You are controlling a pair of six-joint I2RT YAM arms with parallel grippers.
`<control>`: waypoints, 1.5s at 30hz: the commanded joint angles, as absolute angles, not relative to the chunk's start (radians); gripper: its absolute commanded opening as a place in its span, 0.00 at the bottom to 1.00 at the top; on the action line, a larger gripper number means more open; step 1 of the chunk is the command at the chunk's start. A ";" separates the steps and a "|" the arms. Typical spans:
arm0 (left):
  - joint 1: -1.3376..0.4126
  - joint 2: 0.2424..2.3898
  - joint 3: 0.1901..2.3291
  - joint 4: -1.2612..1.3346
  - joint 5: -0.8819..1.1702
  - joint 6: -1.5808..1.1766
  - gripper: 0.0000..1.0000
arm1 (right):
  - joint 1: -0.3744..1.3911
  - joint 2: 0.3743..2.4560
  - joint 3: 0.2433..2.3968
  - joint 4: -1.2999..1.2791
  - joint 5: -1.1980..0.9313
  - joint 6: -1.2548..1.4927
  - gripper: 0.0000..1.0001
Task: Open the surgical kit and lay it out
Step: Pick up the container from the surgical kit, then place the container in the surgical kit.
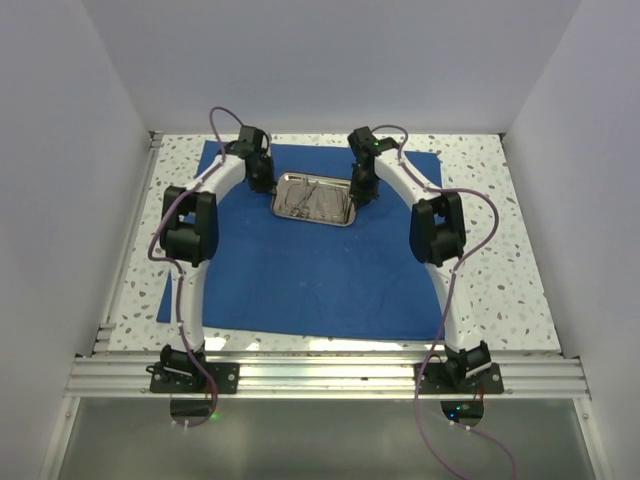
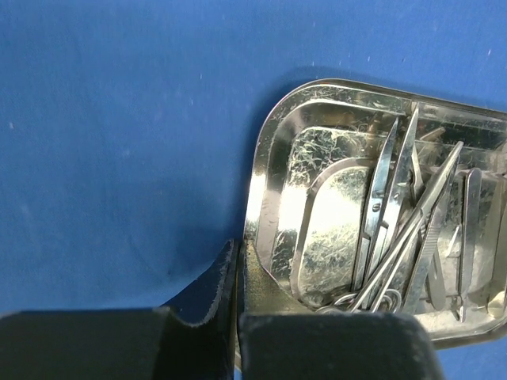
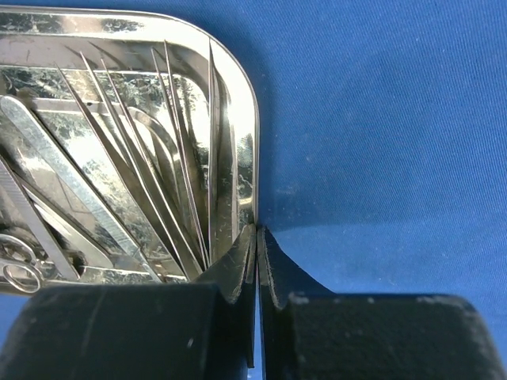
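The royal-blue cloth wrap [image 1: 300, 270] lies spread flat as a large sheet on the table. The shiny steel tray [image 1: 316, 198] stands on its far part, with several thin metal instruments [image 2: 396, 229] lying in it. My left gripper [image 1: 262, 182] is shut on the tray's left rim [image 2: 255, 214], one finger inside and one outside. My right gripper [image 1: 360, 190] is shut on the tray's right rim [image 3: 252, 190] the same way. The wrist views show the instruments [image 3: 135, 182], scissors and tweezers among them, lying crosswise in the tray.
The speckled white table [image 1: 500, 270] shows around the cloth. White walls close in on the left, right and back. An aluminium rail [image 1: 320, 375] with both arm bases runs along the near edge.
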State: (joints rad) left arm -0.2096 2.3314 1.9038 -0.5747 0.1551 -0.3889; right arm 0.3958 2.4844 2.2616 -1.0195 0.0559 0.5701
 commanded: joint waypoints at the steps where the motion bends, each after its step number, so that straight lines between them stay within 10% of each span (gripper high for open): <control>1: -0.235 2.257 1.841 -0.626 0.160 -0.362 0.00 | 0.419 2.401 2.208 -1.051 0.014 0.537 0.00; 36: -0.331 1.643 0.996 -0.621 0.112 -0.437 0.00 | 0.420 1.847 1.282 -0.997 -0.071 0.399 0.01; 40: -0.331 1.643 1.023 -0.644 0.107 -0.443 0.20 | 0.420 1.809 1.293 -1.015 -0.060 0.394 0.72; 45: -0.331 1.629 1.103 -0.684 0.091 -0.449 0.54 | 0.420 1.764 1.385 -1.092 -0.018 0.387 0.82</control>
State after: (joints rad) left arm -0.3347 1.6714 1.0252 -0.6529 0.1349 -0.4515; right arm 0.4202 1.8362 1.3045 -1.0126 -0.0639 0.4168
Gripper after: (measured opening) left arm 0.517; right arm 0.818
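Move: The left fingers are already shut on the tray's left rim and the right fingers on its right rim. The container (steel tray) has its middle about 13 cm right and 2 cm back from the left hand, and 13 cm left and 2 cm ahead of the right hand, roughly 1 cm below both. In the tray the scissors lie about 9 cm right of the left hand and level with it; the slim tweezers lie about 3 cm left and 1 cm ahead of the right hand. Back towards the bases both hands go together, about 25 cm on the left and a little less on the right, keeping their pinch on the tray's end rims. They start level, arc up some 4 cm and come down again while the fingers tip towards vertical; then they open, the right wide and moving clear outward, the left about halfway. ##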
